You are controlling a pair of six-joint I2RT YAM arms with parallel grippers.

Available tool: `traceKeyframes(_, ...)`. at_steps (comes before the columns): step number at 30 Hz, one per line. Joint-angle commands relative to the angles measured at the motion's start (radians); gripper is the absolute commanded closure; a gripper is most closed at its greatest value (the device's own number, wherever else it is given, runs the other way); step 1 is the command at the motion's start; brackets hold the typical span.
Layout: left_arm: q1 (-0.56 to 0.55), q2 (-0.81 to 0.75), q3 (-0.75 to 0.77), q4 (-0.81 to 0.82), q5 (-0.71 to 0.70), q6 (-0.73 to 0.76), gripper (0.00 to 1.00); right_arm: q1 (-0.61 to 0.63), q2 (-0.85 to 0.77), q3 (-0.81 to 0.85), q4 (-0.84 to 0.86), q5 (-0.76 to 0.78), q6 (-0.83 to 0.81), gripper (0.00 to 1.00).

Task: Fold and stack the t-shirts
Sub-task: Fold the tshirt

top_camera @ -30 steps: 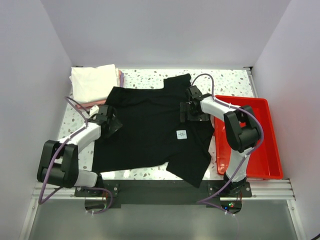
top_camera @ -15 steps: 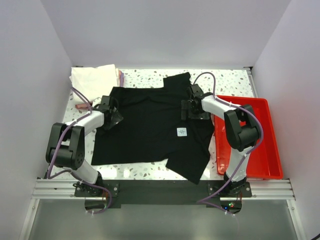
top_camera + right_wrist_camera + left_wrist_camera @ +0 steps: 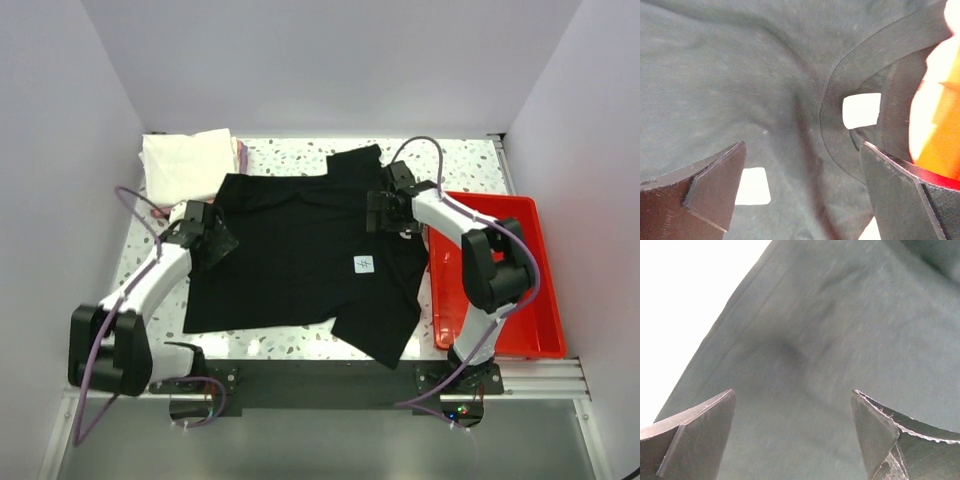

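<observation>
A large black t-shirt (image 3: 300, 255) lies spread on the speckled table, with a small white label (image 3: 364, 264) on its front. Its near right corner is a sleeve lying flat. My left gripper (image 3: 218, 243) hovers open over the shirt's left edge; in the left wrist view only black cloth (image 3: 830, 340) lies between the fingers (image 3: 695, 440). Over the collar (image 3: 840, 125) stands my right gripper (image 3: 380, 212), also open, with a white neck label (image 3: 861, 110) ahead of it. A folded white t-shirt (image 3: 186, 162) sits on pink ones (image 3: 241, 152) at the back left.
A red plastic tray (image 3: 525, 215) lies along the right side, its rim close to the right arm and showing in the right wrist view (image 3: 940, 140). White walls close in the table on three sides.
The left arm has swung its elbow outward and its gripper has risen slightly over the shirt's edge. The right gripper has moved a little farther back over the collar. Both stayed open.
</observation>
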Motion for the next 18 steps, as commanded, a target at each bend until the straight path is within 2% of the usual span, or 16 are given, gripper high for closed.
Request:
traceKeyframes(1, 0.007, -0.156, -0.1, -0.167, 0.037, -0.097, 0.0, -0.002, -0.119, -0.009, 0.012, 0.023, -0.004, 0.01)
traceKeyframes(4, -0.043, -0.285, -0.23, -0.216, 0.117, -0.207, 0.0, -0.004, -0.14, -0.032, 0.022, 0.008, -0.004, 0.01)
traceKeyframes(5, -0.116, -0.318, -0.285, -0.23, 0.129, -0.249, 0.0, -0.004, -0.143, -0.035, 0.024, 0.005, -0.004, 0.01)
traceKeyframes(6, -0.158, -0.386, -0.306, -0.269, 0.128, -0.352, 0.0, -0.004, -0.145, -0.037, 0.029, 0.0, -0.004, 0.01)
traceKeyframes(8, -0.26, -0.478, -0.345, -0.319, 0.149, -0.43, 0.0, -0.002, -0.143, -0.04, 0.033, -0.012, -0.007, 0.01)
traceKeyframes(9, -0.288, -0.506, -0.355, -0.331, 0.155, -0.514, 0.0, -0.002, -0.143, -0.042, 0.036, -0.02, -0.007, 0.01)
traceKeyframes(12, -0.345, -0.561, -0.379, -0.323, 0.125, -0.583, 0.0, -0.002, -0.143, -0.048, 0.044, -0.038, -0.009, 0.01)
traceKeyframes(18, -0.35, -0.368, -0.447, -0.234, 0.12, -0.675, 0.0, -0.002, -0.156, -0.062, 0.039, -0.032, -0.015, 0.01)
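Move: The black t-shirt lies spread under both open grippers; the spot on its near edge that the left hand goes for is about 17 cm back, 6 cm right and 6 cm below it. The shirt's near-left corner is some 11 cm left of that spot, level with it, and the near sleeve notch about 20 cm to its right and 1 cm farther out. From the right hand that spot lies roughly 24 cm back, 33 cm left and 4 cm down. Over the spread t-shirt, towards its near edge, the left hand sweeps back about 15 cm, soon bearing right too, and sinks some 5 cm, its left side tipping down about 15 degrees, fingers still wide open; contact can't be made out. The right hand, open as well, lifts a few centimetres farther above the shirt, then settles back slightly. ##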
